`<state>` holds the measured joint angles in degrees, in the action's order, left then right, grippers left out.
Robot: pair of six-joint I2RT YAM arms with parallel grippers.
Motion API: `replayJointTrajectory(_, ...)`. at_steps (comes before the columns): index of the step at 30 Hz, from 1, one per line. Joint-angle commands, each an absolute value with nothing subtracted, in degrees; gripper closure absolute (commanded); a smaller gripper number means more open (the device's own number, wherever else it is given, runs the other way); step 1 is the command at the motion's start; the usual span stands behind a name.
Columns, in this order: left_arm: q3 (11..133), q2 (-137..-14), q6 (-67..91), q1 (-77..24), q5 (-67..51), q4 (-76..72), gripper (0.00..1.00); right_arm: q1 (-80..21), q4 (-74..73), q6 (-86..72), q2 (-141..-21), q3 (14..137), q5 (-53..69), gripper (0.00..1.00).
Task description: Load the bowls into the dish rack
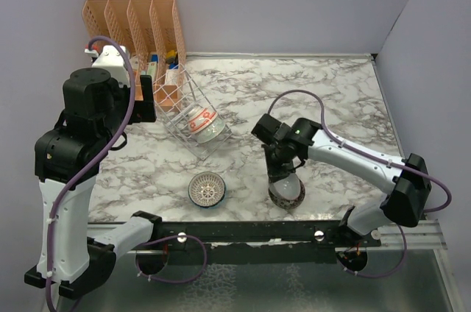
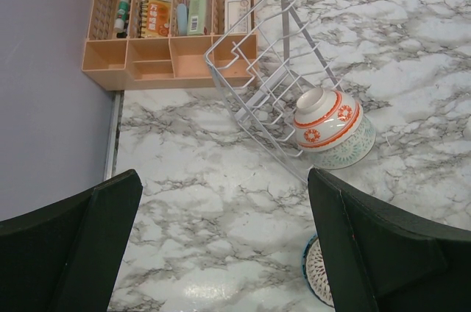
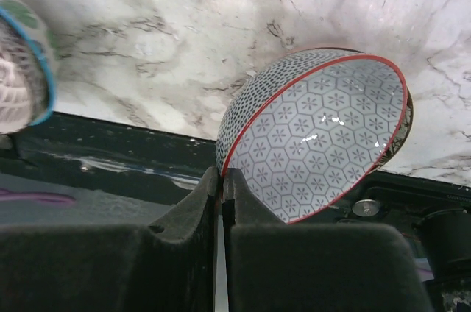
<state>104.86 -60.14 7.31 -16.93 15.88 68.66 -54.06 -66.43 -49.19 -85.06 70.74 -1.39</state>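
My right gripper point(image 3: 221, 179) is shut on the rim of a grey-white bowl with a red rim point(image 3: 324, 135), which is tipped on edge near the table's front edge point(image 1: 287, 188). A white lattice bowl point(image 1: 207, 189) rests on the marble to its left and shows at the frame edge in the right wrist view point(image 3: 22, 76). The wire dish rack point(image 1: 184, 110) lies tilted and holds a white bowl with orange rings point(image 2: 324, 117) resting on a pale green patterned bowl point(image 2: 349, 151). My left gripper point(image 2: 221, 179) hangs open and empty above the table, left of the rack.
An orange slotted organizer point(image 1: 136, 25) with small items stands at the back left against the wall, touching the rack's far end. Grey walls close in the left, back and right. A black rail point(image 1: 250, 231) runs along the table's front edge just below the held bowl.
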Motion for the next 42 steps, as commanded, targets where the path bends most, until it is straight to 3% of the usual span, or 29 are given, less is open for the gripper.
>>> replayJointTrajectory(1, 105.19, -59.41, 6.91, -17.07, 16.65, 68.16, 0.01, -54.4, -68.2, -49.15, -85.86, 80.34, -6.91, 0.99)
replayJointTrajectory(6, 106.53, -59.56, 6.81, -17.09, 17.39, 68.31, 0.01, -54.4, -68.86, -49.1, -87.02, 89.13, -9.01, 0.99)
replayJointTrajectory(9, 107.05, -59.61, 6.76, -17.13, 17.57, 68.39, 0.01, -54.36, -61.71, -47.93, -86.51, 92.58, -6.92, 0.99)
replayJointTrajectory(14, 110.13, -60.57, 6.46, -17.14, 17.8, 68.51, 0.01, -54.32, -36.24, -49.32, -85.94, 91.92, -2.48, 0.99)
replayJointTrajectory(21, 113.35, -61.38, 6.03, -17.08, 18.62, 68.5, 0.01, -54.27, 9.8, -54.9, -86.04, 78.19, -6.41, 0.99)
replayJointTrajectory(28, 113.83, -61.26, 6.15, -17.16, 18.3, 68.48, 0.01, -54.32, 36.85, -58.92, -95.81, 76.46, -9.04, 0.99)
replayJointTrajectory(42, 112.07, -61.13, 6.48, -17.18, 17.34, 68.55, 0.01, -54.14, 56.67, -68.72, -110.61, 75.57, -15.6, 0.99)
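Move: The right hand already holds the grey hexagon-patterned bowl by its rim, and the dish rack it goes to has its middle about 19 cm ahead, 27 cm to the left and 5 cm lower. The orange bowl stacked in the rack is roughly 17 cm ahead and 22 cm left, slightly lower. The dark-patterned bowl stands about 3 cm back, 6 cm right and 9 cm below; the blue-rimmed bowl 3 cm back, 21 cm left, equally low. From the left hand the rack lies some 10 cm ahead, 9 cm right and 35 cm below. Keeping its pinch on the grey bowl's rim, the right hand sweeps about 25 cm left and 22 cm forward to the far part of the dish rack, climbing some 21 cm on the way and sinking about 3 cm at the end, while the wrist swings through roughly 95 degrees from fingers down to fingers pointing forward-left and nearly level. The left hand, empty and wide open, rises about 4 cm and tips slightly up, clear of the rack. ##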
